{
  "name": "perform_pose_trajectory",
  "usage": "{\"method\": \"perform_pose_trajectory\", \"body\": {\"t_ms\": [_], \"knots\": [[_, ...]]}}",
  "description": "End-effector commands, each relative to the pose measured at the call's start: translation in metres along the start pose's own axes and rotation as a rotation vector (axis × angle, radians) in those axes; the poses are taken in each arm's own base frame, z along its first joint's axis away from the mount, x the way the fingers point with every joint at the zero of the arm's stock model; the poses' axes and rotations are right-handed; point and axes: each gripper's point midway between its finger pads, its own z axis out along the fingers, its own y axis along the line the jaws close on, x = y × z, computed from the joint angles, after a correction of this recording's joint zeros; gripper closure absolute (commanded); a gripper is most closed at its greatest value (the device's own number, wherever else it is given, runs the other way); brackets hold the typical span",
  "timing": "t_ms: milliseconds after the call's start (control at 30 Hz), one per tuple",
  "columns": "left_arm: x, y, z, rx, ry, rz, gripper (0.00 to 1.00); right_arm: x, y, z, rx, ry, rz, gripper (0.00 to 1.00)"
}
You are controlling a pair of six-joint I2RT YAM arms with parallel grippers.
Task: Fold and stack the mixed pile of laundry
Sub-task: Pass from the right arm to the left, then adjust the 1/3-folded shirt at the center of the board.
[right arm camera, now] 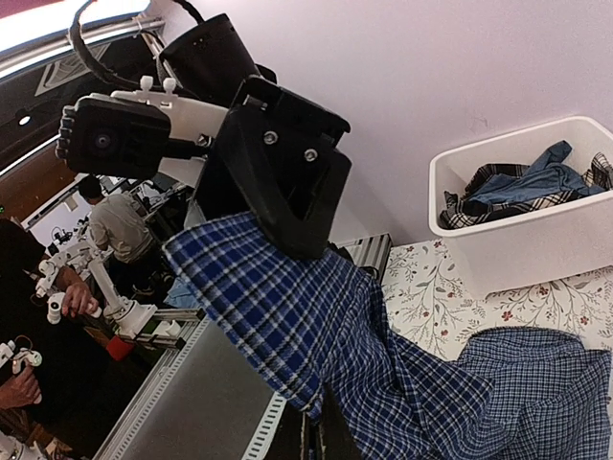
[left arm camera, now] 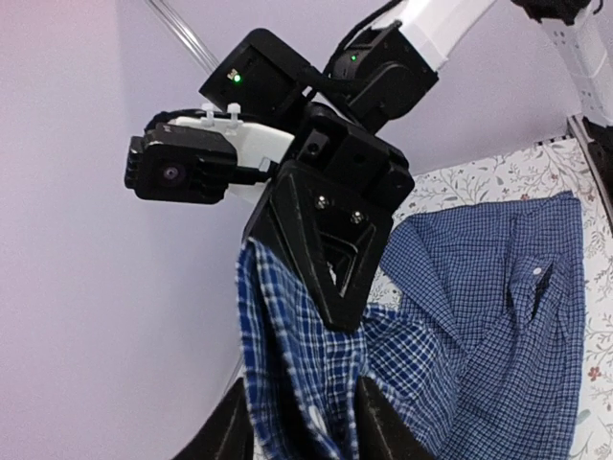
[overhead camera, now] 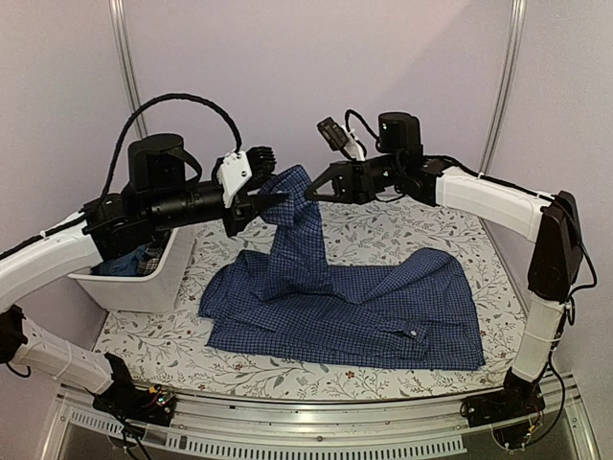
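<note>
The blue-and-white checked shirt (overhead camera: 383,307) lies spread on the floral tablecloth, with one part pulled up into a peak (overhead camera: 292,196). Both grippers meet at that peak. My left gripper (overhead camera: 276,200) comes in from the left; in its wrist view a bunched fold of shirt (left arm camera: 306,364) fills the gap between its fingers (left arm camera: 383,426). My right gripper (overhead camera: 312,190) reaches in from the right and is shut on the shirt's edge (right arm camera: 321,436). A dark blue T-shirt (right arm camera: 527,182) and a black-and-white plaid piece (right arm camera: 479,206) sit in the white tub.
The white tub (overhead camera: 144,283) stands at the left of the table, under my left arm. The floral tablecloth (overhead camera: 383,230) covers the table. Metal rails (overhead camera: 335,431) run along the near edge. Two upright poles (overhead camera: 124,57) stand against the back wall.
</note>
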Motion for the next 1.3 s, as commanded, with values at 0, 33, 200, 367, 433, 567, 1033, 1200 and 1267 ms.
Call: {"method": "perform_pose_trajectory", "body": {"t_ms": [0,33,200,367,433,567,1033,1200,1267], "knots": [[-0.014,0.0,0.005,0.053,-0.024,-0.088,0.9,0.006,-0.005,0.001,0.014,0.005,0.005,1.0],[-0.016,0.007,0.005,0.041,-0.034,-0.112,0.98,0.006,-0.006,0.001,0.021,0.004,0.001,1.0],[-0.006,0.07,0.005,-0.165,-0.022,-0.236,1.0,0.002,-0.03,-0.024,0.194,-0.023,0.034,0.63],[0.017,0.145,0.03,-0.348,-0.005,-0.257,1.0,0.007,-0.079,-0.107,0.607,-0.06,0.074,0.46],[0.024,0.165,0.049,-0.388,-0.005,-0.201,1.0,0.014,-0.094,-0.149,0.758,-0.063,0.114,0.46],[0.046,0.211,0.089,-0.464,0.005,-0.101,1.0,0.046,-0.118,-0.232,1.056,-0.015,0.191,0.43],[0.055,0.174,0.137,-0.144,-0.13,0.05,1.0,0.219,-0.186,-0.348,1.268,0.377,0.635,0.48],[0.06,0.166,0.133,-0.117,-0.114,0.038,1.0,0.258,-0.191,-0.36,1.287,0.476,0.702,0.4],[0.06,0.166,0.133,-0.12,-0.11,0.04,1.0,0.269,-0.19,-0.362,1.29,0.497,0.73,0.39]]}}
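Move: The blue checked shirt's raised end sits between the left hand's part-open fingers, its middle about 2 cm to that hand's right; it is still pinched by the right hand, some 4 cm to that hand's left, level. The rest of the shirt lies some 36 cm below the left hand, 9 cm to its right and 2 cm back. From the right hand, the shirt's far right edge is about 20 cm ahead, 30 cm right and 34 cm down. The raised end of the shirt changes hands: the left fingers shut on it, then the right ones open about half and come free. The left keeps its pinch and carries it forward some 27 cm, easing back about 4 cm, while the right swings right and down some 30 cm each and forward 20, rolling to point down at the shirt's far right edge. ##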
